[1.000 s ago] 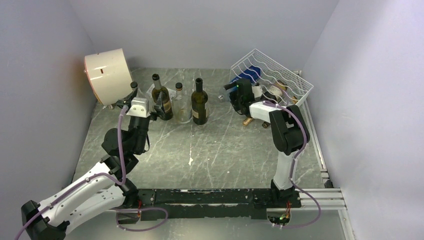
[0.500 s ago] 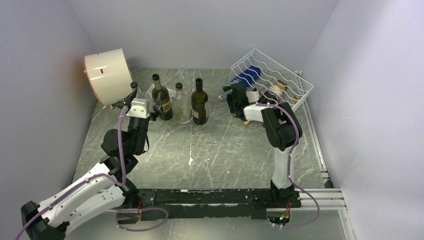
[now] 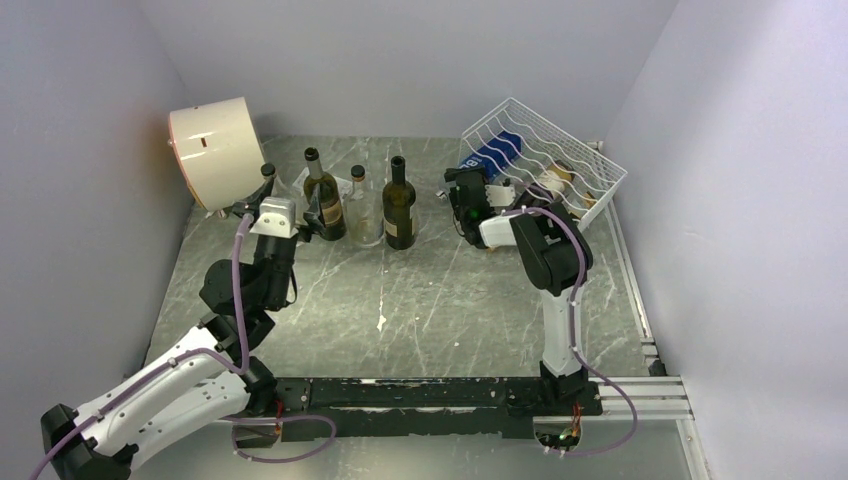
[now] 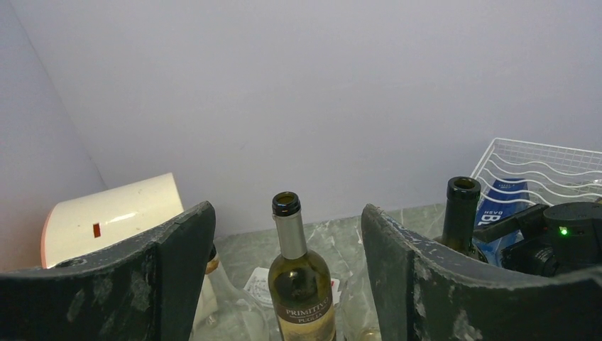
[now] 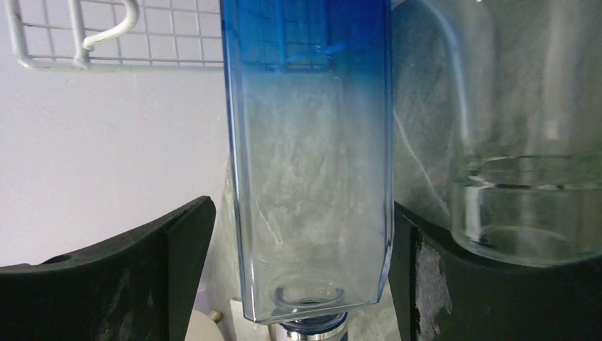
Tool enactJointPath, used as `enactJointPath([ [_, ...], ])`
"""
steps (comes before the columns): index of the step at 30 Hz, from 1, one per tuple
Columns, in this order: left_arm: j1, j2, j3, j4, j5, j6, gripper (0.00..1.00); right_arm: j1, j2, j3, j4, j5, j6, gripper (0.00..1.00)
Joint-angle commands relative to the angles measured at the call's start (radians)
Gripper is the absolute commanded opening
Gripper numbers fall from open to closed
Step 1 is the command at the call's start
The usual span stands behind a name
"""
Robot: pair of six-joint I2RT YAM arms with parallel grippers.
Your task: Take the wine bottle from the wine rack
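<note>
The white wire wine rack stands tilted at the back right; it also shows in the right wrist view. A blue-tinted square bottle lies in its left end, neck pointing out toward my right gripper. In the right wrist view the bottle sits between my open right gripper; the right finger is close against it and a gap shows on the left. My left gripper is open and empty in front of the standing bottles.
A clear bottle lies further right in the rack. Two dark wine bottles and a small clear one stand at the back centre. A cream drum lies at the back left. Small corks lie near the rack.
My right gripper has moved a little to the left at the rack's left end, and its elbow has swung left. The left arm has barely moved.
</note>
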Motion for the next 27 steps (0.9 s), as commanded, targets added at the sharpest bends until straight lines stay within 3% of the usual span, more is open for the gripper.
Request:
enactJointPath([
  [1, 0.006, -0.013, 0.0, 0.032, 0.01, -0.002, 0.78, 0.012, 0.018, -0.027, 0.113, 0.085, -0.005, 0.87],
  [8, 0.006, -0.007, 0.012, 0.005, 0.021, -0.019, 0.77, 0.013, 0.045, -0.047, 0.194, 0.099, -0.029, 0.83],
  [18, 0.005, -0.008, 0.013, 0.001, 0.019, -0.013, 0.76, 0.014, -0.001, -0.104, 0.273, 0.072, -0.067, 0.6],
  [27, 0.006, -0.015, 0.007, 0.007, 0.014, 0.0, 0.76, 0.029, -0.103, -0.287, 0.412, -0.003, -0.082, 0.39],
])
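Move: The blue bottle, lying in the rack's lower tier, is already between the right hand's open fingers, its middle some 3 cm ahead and 5 cm to the right, about level. A clear bottle lies about 10 cm right and 2 cm back, slightly lower; a dark bottle stands roughly 20 cm left and 14 cm back, its middle 6 cm higher. From the left hand the blue bottle is about 29 cm ahead, 51 cm right and 32 cm below. Staying nearly in place at first, the right hand closes its straddling fingers from above and below onto the shoulder end of the blue bottle's body and pinches it. Then it draws straight back towards its base by about 3 cm, keeping the grip, while the fingertips tilt up some 5 to 10 degrees. ##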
